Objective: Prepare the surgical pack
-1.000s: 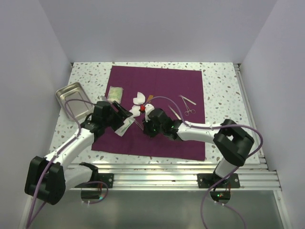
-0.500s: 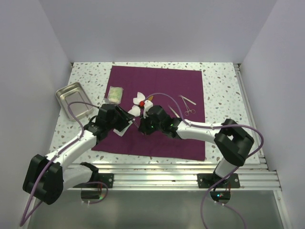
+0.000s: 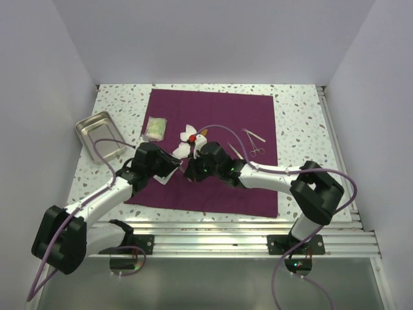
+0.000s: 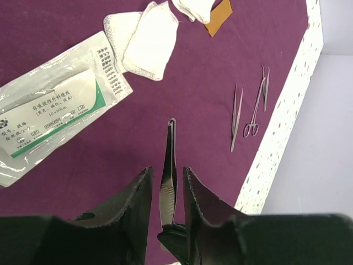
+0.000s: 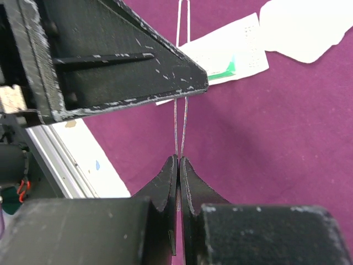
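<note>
The plum-purple cloth point(image 3: 219, 116) lies spread flat on the table. My right gripper point(image 5: 178, 159) is shut on one end of thin steel tweezers point(image 5: 180, 121), held in the air above the cloth's left half. My left gripper point(image 4: 167, 171) meets it there. Its jaws stand on either side of the tweezers point(image 4: 169, 160) with a slim gap on each side, so it is open. On the cloth lie a white sealed packet point(image 4: 49, 116), white gauze point(image 4: 146, 41), and more thin instruments point(image 4: 237, 116). The steel tray point(image 3: 87, 123) sits on the table left of the cloth.
A greenish packet point(image 3: 155, 126) lies at the cloth's upper left. A small brown piece point(image 4: 218, 16) lies by the gauze. Small scissors-like forceps point(image 3: 253, 142) rest on the right half. White walls enclose the table, and a metal rail point(image 3: 258, 226) runs along the near edge.
My left gripper has moved right to the right gripper and narrowed its jaws round the tweezers. The right gripper shifted slightly left, still holding the tweezers.
</note>
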`<state>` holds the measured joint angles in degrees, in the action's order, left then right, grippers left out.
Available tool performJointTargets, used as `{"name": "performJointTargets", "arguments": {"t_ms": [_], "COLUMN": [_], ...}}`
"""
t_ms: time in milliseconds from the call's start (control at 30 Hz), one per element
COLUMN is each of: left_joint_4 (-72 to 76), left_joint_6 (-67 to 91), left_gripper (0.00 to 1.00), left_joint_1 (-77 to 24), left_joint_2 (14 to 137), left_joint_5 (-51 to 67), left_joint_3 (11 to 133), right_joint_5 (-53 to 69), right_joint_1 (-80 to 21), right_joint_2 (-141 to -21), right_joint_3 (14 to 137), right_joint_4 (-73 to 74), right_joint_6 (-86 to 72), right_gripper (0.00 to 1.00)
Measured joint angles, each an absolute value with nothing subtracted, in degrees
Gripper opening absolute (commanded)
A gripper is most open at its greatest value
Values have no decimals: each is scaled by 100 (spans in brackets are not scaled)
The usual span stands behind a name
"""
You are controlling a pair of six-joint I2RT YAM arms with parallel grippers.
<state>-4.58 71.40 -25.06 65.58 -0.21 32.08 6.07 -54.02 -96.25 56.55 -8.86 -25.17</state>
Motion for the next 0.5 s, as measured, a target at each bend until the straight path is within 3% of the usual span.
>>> {"name": "performJointTargets", "arguments": {"t_ms": [100, 167, 233, 267, 500], "left_joint_4": [-408, -373, -342, -327, -351], "left_joint_6": [7140, 7142, 7148, 7157, 7109], "left_gripper": [27, 17, 4, 0, 0], "left_joint_1": [-2528, -2534, -2543, -2545, -2565], "left_joint_2": [6558, 6558, 6558, 6558, 6556], "left_joint_5": [-47, -58, -95, -110, -305], "left_joint_3": [3190, 3186, 3146, 3124, 3096], "right_joint_5": [663, 716, 727, 738, 718], "right_joint_1": [-5402, -5402, -5400, -5400, -5400], "right_joint_2": [-9625, -9625, -9625, -9625, -9459], "right_joint_3": [5655, 5653, 5653, 5638, 5332], "right_joint_4": [-939, -989, -1020, -1033, -1144], "right_joint_6": [-2563, -2591, -2615, -2646, -2655], "right_gripper": [0, 0, 18, 18, 27]}}
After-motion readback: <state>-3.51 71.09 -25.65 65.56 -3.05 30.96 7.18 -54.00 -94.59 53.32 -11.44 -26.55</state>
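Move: The tweezers hang in the air between the hands, their middle about at the left hand's still-open finger pads; from the right hand, which holds them near the tips, that middle is some 3 cm ahead and 3 cm to its left. The dressing packet lies about 6 cm left of the left hand and 3 cm ahead, the nearer gauze roughly 11 cm straight ahead of it, both about 10 cm below. Left fingers close on the middle part of the tweezers and pinch them, that hand otherwise almost staying put, sinking barely half a centimetre. Once they are nearly shut, the right fingers open about a quarter of their range, let go of the tips, and the right hand starts easing back towards its base by about 1 cm. ##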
